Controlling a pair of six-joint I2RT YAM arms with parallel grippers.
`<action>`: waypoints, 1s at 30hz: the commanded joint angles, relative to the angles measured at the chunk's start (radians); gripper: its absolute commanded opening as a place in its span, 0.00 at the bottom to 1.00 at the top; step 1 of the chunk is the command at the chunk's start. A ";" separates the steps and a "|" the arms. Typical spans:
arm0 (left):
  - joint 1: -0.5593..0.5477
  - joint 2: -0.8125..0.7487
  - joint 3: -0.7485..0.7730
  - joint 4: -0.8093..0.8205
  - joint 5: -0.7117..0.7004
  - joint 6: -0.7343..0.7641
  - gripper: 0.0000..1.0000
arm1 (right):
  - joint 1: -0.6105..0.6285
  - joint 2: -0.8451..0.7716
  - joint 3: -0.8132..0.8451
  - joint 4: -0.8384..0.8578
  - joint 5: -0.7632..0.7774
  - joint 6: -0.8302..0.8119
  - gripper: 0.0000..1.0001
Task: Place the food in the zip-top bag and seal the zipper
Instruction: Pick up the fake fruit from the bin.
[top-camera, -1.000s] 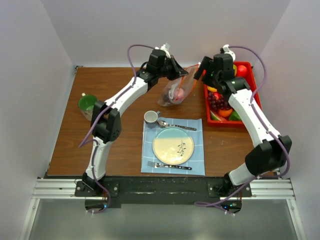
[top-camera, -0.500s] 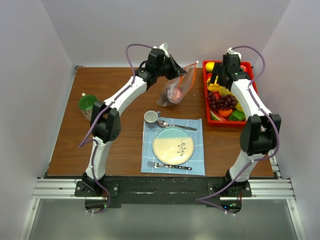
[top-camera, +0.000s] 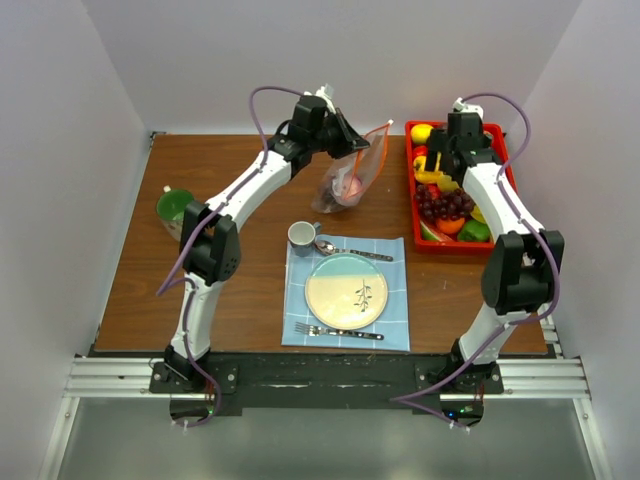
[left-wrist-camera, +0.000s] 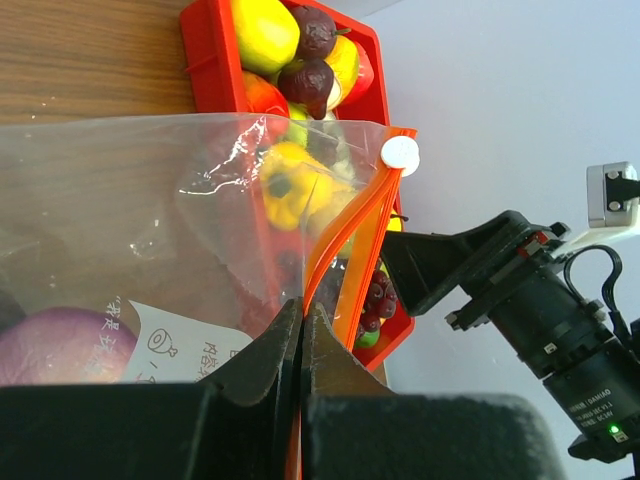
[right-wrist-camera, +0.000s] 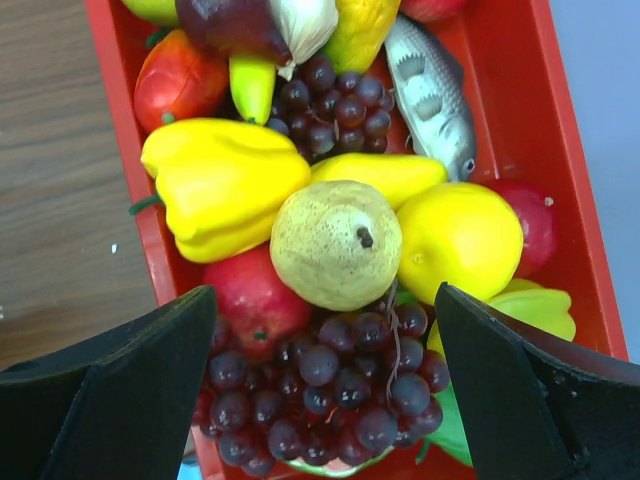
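The clear zip-top bag (top-camera: 345, 185) hangs above the table's far middle, and a purple-pink piece of food (left-wrist-camera: 55, 345) lies inside it. My left gripper (left-wrist-camera: 302, 305) is shut on the bag's mouth edge at the orange zipper (left-wrist-camera: 352, 245), holding that edge up. My right gripper (right-wrist-camera: 322, 295) stands open over the red tray (right-wrist-camera: 120, 150). Between and below its fingers lie purple grapes (right-wrist-camera: 335, 385), a pear (right-wrist-camera: 335, 245) and a red apple (right-wrist-camera: 255, 295). In the top view the right gripper (top-camera: 443, 163) hovers over the tray's far half.
The tray (top-camera: 505, 170) at the back right also holds a yellow pepper (right-wrist-camera: 220, 185), a lemon (right-wrist-camera: 460, 240) and a fish (right-wrist-camera: 430, 95). A green cup (top-camera: 175, 207) stands at the left. A small cup (top-camera: 302, 234), spoon (top-camera: 345, 250), plate (top-camera: 346, 292) and fork (top-camera: 340, 331) rest on a blue mat (top-camera: 395, 330).
My right arm has swung from beside the bag's mouth to over the red tray, and its jaws have spread wider. The left gripper and the bag have barely moved.
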 joint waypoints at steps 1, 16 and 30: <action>0.008 -0.003 0.036 0.027 0.023 0.011 0.00 | -0.007 0.041 0.028 0.068 0.018 -0.035 0.97; 0.015 0.031 0.091 0.005 0.040 0.013 0.00 | -0.116 0.151 0.096 0.056 -0.172 -0.024 0.97; 0.016 0.036 0.097 -0.003 0.028 0.015 0.00 | -0.122 0.181 0.082 0.036 -0.231 0.038 0.93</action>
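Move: The pale speckled pear in the bin is what my right hand is going for, roughly 8 cm below it, 3 cm ahead and 2 cm to its right. The yellow pepper sits some 4 cm farther out than the pear and 5 cm to its left; the yellow round fruit is about 6 cm to the pear's right and 2 cm nearer me; the dark grapes lie about 6 cm behind it and 1 cm left. From my left hand the pear is about 25 cm right, 5 cm back and 12 cm below. I lower my right hand about 6 cm into the bin over the pear, easing some 3 cm forward and drifting right before coming slightly back left near the end. The descent pauses partway, then goes on. The wrist rolls under 10 degrees, left side up, and the fingers stay wide open, coming down either side of the pear. My left hand stays put, still pinching the bag's rim. ##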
